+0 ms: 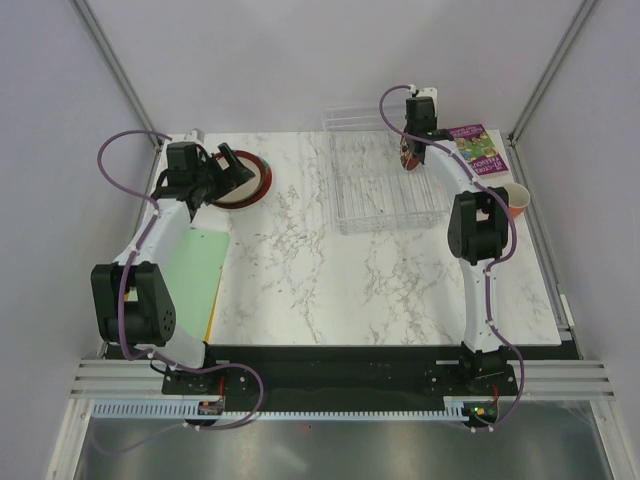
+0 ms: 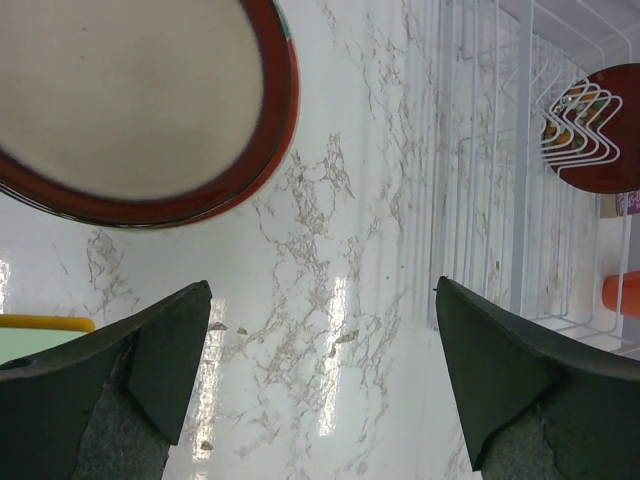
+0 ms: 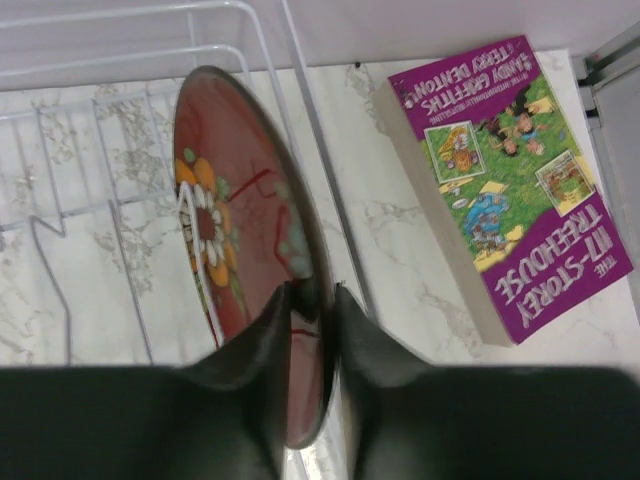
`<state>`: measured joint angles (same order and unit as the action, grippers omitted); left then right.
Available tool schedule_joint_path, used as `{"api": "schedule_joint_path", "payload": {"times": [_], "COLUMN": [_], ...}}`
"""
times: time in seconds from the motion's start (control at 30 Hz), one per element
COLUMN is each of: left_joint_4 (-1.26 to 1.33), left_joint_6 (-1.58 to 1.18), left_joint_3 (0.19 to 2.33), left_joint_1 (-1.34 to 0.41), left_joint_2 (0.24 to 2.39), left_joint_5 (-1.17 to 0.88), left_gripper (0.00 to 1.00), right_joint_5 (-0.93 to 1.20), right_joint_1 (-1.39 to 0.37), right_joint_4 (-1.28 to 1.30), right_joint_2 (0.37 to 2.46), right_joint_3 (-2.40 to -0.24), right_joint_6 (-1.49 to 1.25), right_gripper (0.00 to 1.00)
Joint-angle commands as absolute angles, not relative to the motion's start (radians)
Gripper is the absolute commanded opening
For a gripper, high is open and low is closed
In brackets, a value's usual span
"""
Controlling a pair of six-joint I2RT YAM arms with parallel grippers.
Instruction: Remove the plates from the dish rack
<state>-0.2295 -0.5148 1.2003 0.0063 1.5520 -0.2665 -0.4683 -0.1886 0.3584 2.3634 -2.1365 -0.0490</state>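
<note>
A red plate with a flower pattern (image 3: 230,200) stands on edge in the clear dish rack (image 3: 300,90), at the rack's far right end (image 1: 407,158). My right gripper (image 3: 312,290) straddles its rim, one finger on each face, shut on it. A cream plate with a dark red rim (image 1: 240,180) lies flat on the table at the far left. My left gripper (image 1: 228,170) hovers just beside that plate, open and holding nothing. In the left wrist view the cream plate (image 2: 130,100) lies beyond the wide-open left gripper (image 2: 322,285), with the rack (image 2: 480,150) and the red plate (image 2: 600,130) to the right.
A purple book (image 1: 478,150) lies right of the rack, close to my right gripper. An orange mug (image 1: 515,200) stands at the right table edge. A green board (image 1: 195,270) with a yellow edge lies at the left, under my left arm.
</note>
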Motion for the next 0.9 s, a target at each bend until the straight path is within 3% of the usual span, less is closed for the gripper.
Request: {"api": "schedule_joint_path", "payload": {"times": [0.0, 0.1, 0.33, 0.87], "left_joint_4": [-0.196, -0.198, -0.195, -0.201], "left_joint_6": [-0.469, -0.463, -0.471, -0.482], "left_joint_3": [1.186, 1.181, 1.174, 1.138], "left_joint_1": [0.012, 0.012, 0.011, -0.037], "left_joint_2": [1.505, 1.508, 1.511, 1.459], "left_joint_5": [-0.238, -0.236, -0.250, -0.267], "left_gripper": [1.00, 1.00, 1.00, 1.00], "right_joint_5": [-0.465, -0.453, -0.449, -0.732], "right_joint_1": [-0.175, -0.173, -0.175, -0.255], "right_joint_4": [0.319, 0.321, 0.298, 0.144], "right_joint_2": [2.379, 2.379, 2.350, 2.197], "right_joint_3": [-2.209, -2.209, -2.181, -2.092], "right_joint_6": [-0.054, -0.055, -0.063, 0.130], "right_gripper": [0.14, 0.00, 0.00, 0.00]}}
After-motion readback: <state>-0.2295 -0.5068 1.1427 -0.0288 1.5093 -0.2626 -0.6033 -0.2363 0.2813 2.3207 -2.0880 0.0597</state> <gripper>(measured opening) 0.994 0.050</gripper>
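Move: The right fingers, partly open, straddle the near upper rim of the last plate; its middle lies about 4 cm ahead, 2 cm left and 7 cm below. The book lies some 4 cm ahead and 15 cm right of that hand, the orange mug about 8 cm back and 25 cm right, both roughly 12 cm lower. From the left hand the plate is some 20 cm ahead, 47 cm right and 12 cm lower. The right hand shuts on the plate's rim, pinches it, pauses, then lifts about 2 cm, its left side dipping slightly. ##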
